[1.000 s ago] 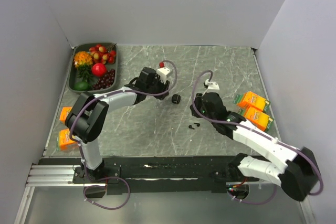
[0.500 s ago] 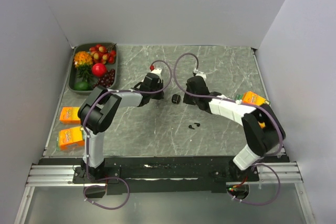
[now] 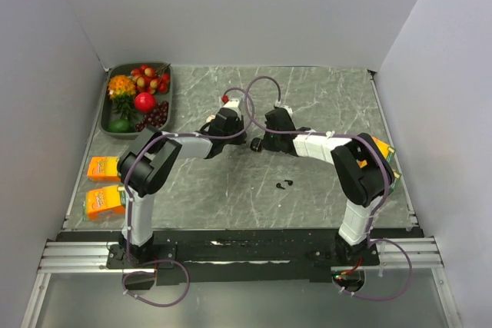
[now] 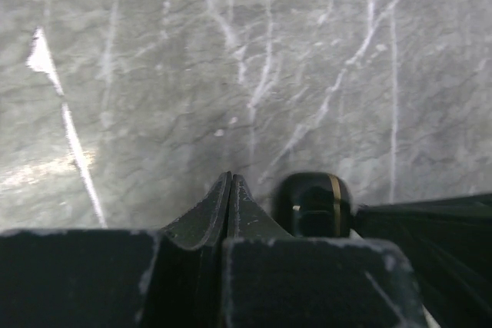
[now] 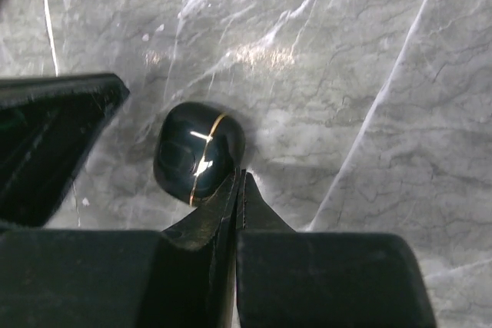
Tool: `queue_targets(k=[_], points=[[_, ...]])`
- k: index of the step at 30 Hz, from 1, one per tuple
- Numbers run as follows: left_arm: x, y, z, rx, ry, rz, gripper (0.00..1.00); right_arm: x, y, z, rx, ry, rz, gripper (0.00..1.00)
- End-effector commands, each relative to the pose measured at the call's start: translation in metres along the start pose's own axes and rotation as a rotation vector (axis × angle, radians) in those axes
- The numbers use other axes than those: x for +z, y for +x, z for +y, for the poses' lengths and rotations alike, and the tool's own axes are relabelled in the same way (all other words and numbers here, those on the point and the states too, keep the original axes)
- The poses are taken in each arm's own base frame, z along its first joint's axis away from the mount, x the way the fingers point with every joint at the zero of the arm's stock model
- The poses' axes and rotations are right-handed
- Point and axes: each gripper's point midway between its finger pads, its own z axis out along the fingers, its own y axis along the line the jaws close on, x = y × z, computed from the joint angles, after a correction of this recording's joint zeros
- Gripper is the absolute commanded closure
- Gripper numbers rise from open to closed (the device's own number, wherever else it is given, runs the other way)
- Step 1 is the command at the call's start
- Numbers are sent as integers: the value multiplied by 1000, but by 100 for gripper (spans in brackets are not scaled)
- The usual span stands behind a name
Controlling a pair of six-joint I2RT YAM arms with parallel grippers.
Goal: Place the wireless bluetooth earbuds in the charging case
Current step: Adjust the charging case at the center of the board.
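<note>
The charging case [image 3: 256, 144] is a glossy black pebble with a thin gold seam, closed, lying on the marble table in the middle. My left gripper [image 3: 244, 142] is shut and empty, its tip just left of the case. My right gripper [image 3: 266, 144] is also shut and empty, its tip against the case's right side. The left wrist view has the case [image 4: 314, 201] right of the shut jaws [image 4: 231, 180]. In the right wrist view the case [image 5: 198, 151] lies just left of the shut jaws [image 5: 242, 176]. The two earbuds [image 3: 284, 184] lie loose nearer the arm bases.
A dark tray [image 3: 104, 117] of fruit and vegetables stands at the back left. Two orange cartons [image 3: 102, 168] [image 3: 104, 200] lie along the left edge. More orange cartons [image 3: 382, 150] show behind the right arm's elbow at the right.
Both arms have swung inward and stretched to the case from either side. Both grippers have gone from partly open to shut. The case and earbuds have stayed put.
</note>
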Motion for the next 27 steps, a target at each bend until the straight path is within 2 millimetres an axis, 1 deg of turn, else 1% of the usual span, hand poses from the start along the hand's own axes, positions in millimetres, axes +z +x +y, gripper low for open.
queue_targets(k=[1,2,6,13,15,17,18,20,21,22,23,24,26,27], points=[[1,-8,-25,-30,75,-49,99,7,-21,2,23,1,-37,100],[1,-6,-29,-35,90,-45,99,10,-18,1,19,5,-29,100],[-5,-3,-39,-51,117,-52,99,13,-22,4,16,-21,-38,100],[-15,20,-52,-73,154,-17,99,17,-25,9,-19,-49,-35,100],[-17,28,-52,-86,159,-4,99,17,-27,12,-28,-63,-34,100],[-21,28,-55,-107,168,-9,99,18,-30,15,-39,-70,-37,100],[-23,32,-54,-112,166,-3,99,19,-31,14,-40,-71,-38,100],[-27,32,-55,-123,162,-6,99,20,-32,19,-46,-88,-33,100],[-29,36,-55,-126,162,3,99,20,-33,20,-48,-91,-33,100],[-31,36,-56,-131,164,3,99,21,-33,20,-49,-92,-31,100],[-34,32,-55,-135,146,-16,99,21,-33,19,-51,-89,-32,100],[-37,35,-54,-134,141,-12,99,20,-34,19,-49,-87,-34,100],[-43,32,-55,-139,128,-28,99,18,-34,18,-51,-91,-37,100],[-47,37,-51,-134,109,-14,99,17,-35,17,-50,-85,-39,100]])
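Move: The black charging case lies between my two shut grippers. From my left hand it is about 4 cm back and 4 cm to the right, a centimetre or two lower; from my right hand it is level and about 3 cm to the left, slightly lower. The finished pale case sits some 9 cm left of my left hand and 5 cm farther out. The two black earbuds lie about 15 cm back and 5 cm right of my right hand. With shut fingertips my left hand first swings right around the far-left side of the black case, dips a little, then draws back towards my base, about 6.5 cm back and 3 cm right in all, coming against the case and pushing it along. My right hand, also shut, eases forward about 2.5 cm and slightly left, leaving the case's right side. ##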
